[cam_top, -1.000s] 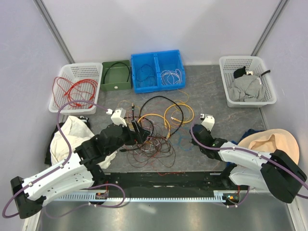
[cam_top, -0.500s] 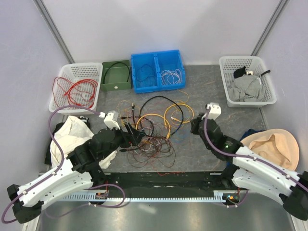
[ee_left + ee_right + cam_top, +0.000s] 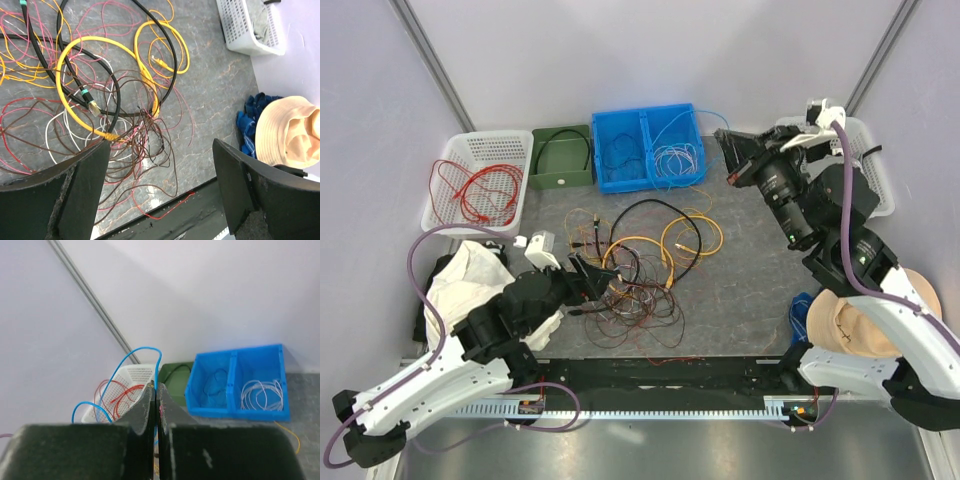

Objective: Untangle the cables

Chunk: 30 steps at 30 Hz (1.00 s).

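The cables [image 3: 642,268] lie in a knotted heap mid-table: yellow loops [image 3: 102,75], a thicker black cable [image 3: 170,45], and fine brown, red and white strands. My left gripper [image 3: 584,276] hovers at the heap's left edge. It is open [image 3: 161,145], with brown and red strands below the gap and nothing between the fingers. My right gripper [image 3: 728,152] is raised high by the blue bin, shut [image 3: 155,387] on a thin blue cable [image 3: 145,350]. That blue cable [image 3: 710,115] arcs up from the fingertips.
At the back stand a white basket [image 3: 448,215] of red wires, a green bin [image 3: 560,178] and a blue two-part bin [image 3: 645,150] holding coiled wires. A white basket [image 3: 800,130] with clothes is back right. A tan hat [image 3: 865,320] and white cloth [image 3: 470,275] flank the heap.
My right gripper shut on the blue cable, rose from the table and swung back toward the blue bin. The left arm drew back slightly to the left, still open.
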Available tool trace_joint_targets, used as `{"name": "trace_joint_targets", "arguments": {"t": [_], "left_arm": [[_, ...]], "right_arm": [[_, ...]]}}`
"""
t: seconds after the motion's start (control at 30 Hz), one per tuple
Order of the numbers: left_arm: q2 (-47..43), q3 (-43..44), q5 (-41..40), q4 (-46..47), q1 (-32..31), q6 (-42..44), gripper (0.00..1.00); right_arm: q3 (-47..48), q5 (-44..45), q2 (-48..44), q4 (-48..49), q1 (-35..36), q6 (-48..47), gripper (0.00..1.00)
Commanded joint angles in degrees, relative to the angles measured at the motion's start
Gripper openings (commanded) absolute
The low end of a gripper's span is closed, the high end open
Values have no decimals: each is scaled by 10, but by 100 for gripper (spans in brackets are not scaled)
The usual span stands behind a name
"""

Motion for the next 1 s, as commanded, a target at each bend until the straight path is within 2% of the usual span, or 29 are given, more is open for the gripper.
{"name": "trace_joint_targets", "arguments": {"t": [0.0,0.33,0.87,0.97], "left_arm": [[-10,4,-29,4,-2,-16,90],[-55,4,-43,-33,-2,-16,89],[-152,-6,-111,-75,-2,46,89],[-181,-9,-122,-76,-2,50,89]], "right_arm": [[65,-36,60,-23,2,-27,0],[94,-3,220,44,-1,-31,0],[272,-41,518,116,-108,-32,0],[305,-54,570,155,-122,-32,0]]}}
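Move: The right hand, with the blue cable already in its fingers, is high up. The blue bin's left compartment lies about 31 cm ahead of it, 17 cm to its left and 48 cm below. The right compartment is as far out but only 4 cm left, the green bin some 29 cm ahead and 32 cm left, both equally low. From the left hand, the left compartment is roughly 39 cm straight ahead and 18 cm lower. Keeping its shut fingers on the blue cable, the right hand carries it through the air towards the blue bin: leftward and forward together at first, then almost straight forward, sinking as it goes, about 25 cm out, 11 cm left and 17 cm down, with the fingers tipping some 15 degrees lower. The empty, open left hand draws about 5 cm left, away from the tangle, rising slightly. ##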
